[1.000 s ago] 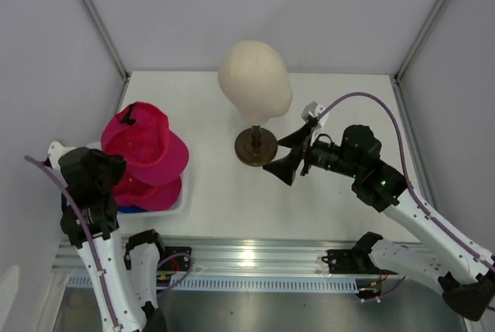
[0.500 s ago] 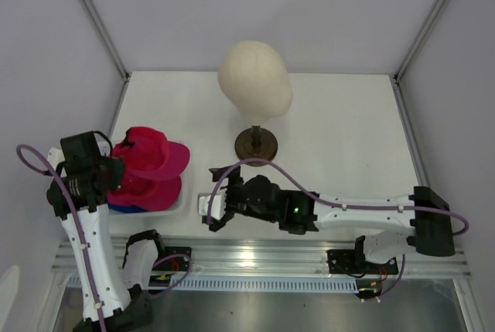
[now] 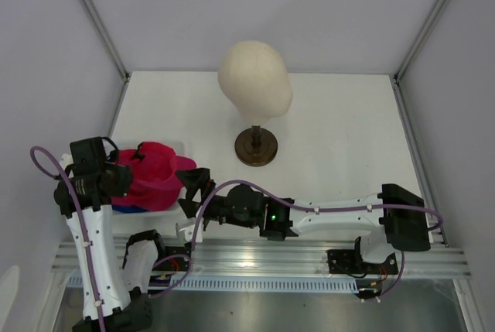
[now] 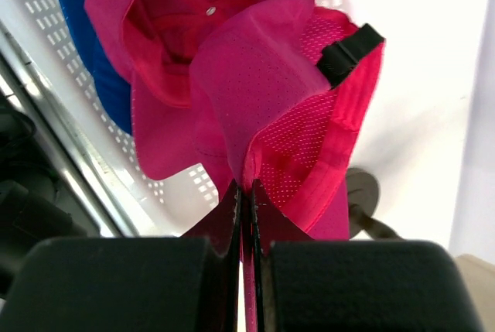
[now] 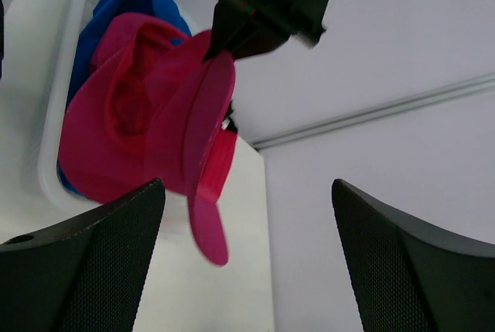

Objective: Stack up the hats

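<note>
My left gripper is shut on the fabric of a magenta-pink hat and holds it over the white mesh basket. In the left wrist view the fingertips pinch the hat's crown. Below it in the basket lie another pink hat and a blue hat. My right gripper stands open just right of the held hat. In the right wrist view the held hat's brim hangs ahead of my right gripper, nearer the left finger, which it does not touch.
The cream mannequin head stands on its brown stand at the table's middle. The right arm lies stretched along the near edge. White walls close in the left, right and back sides.
The right arm has swung from beside the mannequin stand across to the basket at the near left, still open. The left gripper has carried the pink hat lower and nearer, still shut on it.
</note>
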`<state>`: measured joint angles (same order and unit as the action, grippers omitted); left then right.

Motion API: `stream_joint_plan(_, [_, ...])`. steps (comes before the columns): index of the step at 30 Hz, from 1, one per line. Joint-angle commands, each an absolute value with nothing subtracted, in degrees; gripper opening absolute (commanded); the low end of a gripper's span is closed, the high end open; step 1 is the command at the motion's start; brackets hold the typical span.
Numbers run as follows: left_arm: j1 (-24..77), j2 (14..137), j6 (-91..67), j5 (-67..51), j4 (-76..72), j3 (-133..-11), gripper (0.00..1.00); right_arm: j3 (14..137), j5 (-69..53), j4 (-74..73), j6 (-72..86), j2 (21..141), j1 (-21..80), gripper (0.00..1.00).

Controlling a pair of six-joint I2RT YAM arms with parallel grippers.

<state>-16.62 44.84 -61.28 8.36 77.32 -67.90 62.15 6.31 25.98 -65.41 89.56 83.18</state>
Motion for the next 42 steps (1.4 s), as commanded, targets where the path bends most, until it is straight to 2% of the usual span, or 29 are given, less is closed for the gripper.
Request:
stream_joint_plan(1, [-16.0,44.2,-59.1,5.4,76.3,-66.0,0.01,66.1,0.7,28.7,-67.3,91.2,83.6,0.91])
stream_joint_plan(7, [-15.6,42.7,-56.3,4.8,75.6,-66.4,0.01,68.3,-1.3,25.6,-67.3,94.5,83.8,0.81])
stream_joint_plan(14, [-15.6,41.7,-55.1,4.5,75.5,-67.4,0.01,69.9,-0.2,22.5,-65.7,97.0,84.6,0.79])
stream_joint_plan(17, [-15.6,40.6,-55.7,3.9,75.4,-66.5,0.01,71.3,1.8,23.2,-64.8,99.7,83.9,0.72])
stream_joint_plan(20, [-15.6,39.3,-55.8,4.5,75.3,-65.5,0.01,74.1,4.9,24.5,-65.0,102.7,83.1,0.63])
stream_joint_plan(23, [-15.6,38.6,-55.7,4.5,75.6,-65.1,0.01,77.8,8.4,25.8,-64.3,106.9,82.2,0.47])
stream_joint_plan(24, [-15.6,38.6,-55.6,4.7,75.6,-65.1,0.01,78.7,9.1,25.4,-63.6,108.3,81.8,0.39])
stream_joint_plan(26, [-15.6,38.4,-55.4,5.4,75.7,-65.0,0.01,81.0,10.0,24.4,-62.8,109.2,80.9,0.31])
stream_joint_plan(28, [-15.6,38.5,-54.9,6.0,75.6,-65.5,0.01,81.2,10.9,24.7,-62.9,109.8,80.3,0.03])
stream_joint_plan(32, [-15.6,38.8,-53.5,6.5,74.9,-66.3,0.01,81.9,11.2,23.0,-61.8,109.0,79.5,0.00])
stream_joint_plan(33, [-15.6,39.2,-53.0,6.2,74.4,-66.6,0.06,82.3,11.2,22.1,-60.2,108.8,79.2,0.00])
stream_joint_plan(34, [-15.6,39.4,-52.2,6.0,74.3,-67.8,0.26,82.4,11.2,21.6,-59.3,108.2,79.1,0.00])
stream_joint_plan(36, [-15.7,39.9,-51.0,6.3,73.7,-68.8,0.50,82.4,9.8,20.7,-57.6,107.4,78.8,0.00])
stream_joint_plan(37, [-15.6,40.0,-49.3,6.6,72.7,-70.6,0.69,82.1,9.4,20.5,-55.8,106.9,78.7,0.00])
stream_joint_plan(39, [-15.6,40.7,-47.5,9.2,71.7,-72.2,0.81,81.7,7.4,18.6,-53.8,104.8,78.2,0.00])
stream_joint_plan(40, [-15.6,41.0,-45.5,10.3,70.5,-74.4,0.99,81.6,6.5,17.2,-51.3,103.8,78.0,0.00])
stream_joint_plan(42, [-15.6,41.8,-41.2,11.1,67.3,-77.9,1.00,81.1,2.1,12.4,-47.8,99.9,77.1,0.00])
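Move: The held pink hat hangs crumpled, its middle about 9 cm to the right hand's left, 6 cm ahead and 8 cm below it. Beneath it, the lower pink hat lies some 14 cm left of the right hand, 9 cm ahead and 26 cm down, in the basket, whose middle is roughly 20 cm left, 9 cm ahead and 28 cm down. The left hand already pinches the held hat; its middle is about 7 cm right, 3 cm forward and 3 cm below that hand. The held hat passes from left hand to right: still pinched by the left fingers, it is met by the open right hand, which goes left and slightly back while sinking, then swings some 7 cm forward, still descending, and closes on its near edge by the visor. The left hand stays nearly in place until that pinch is made, then opens wide and rises about 4 cm off the fabric. ##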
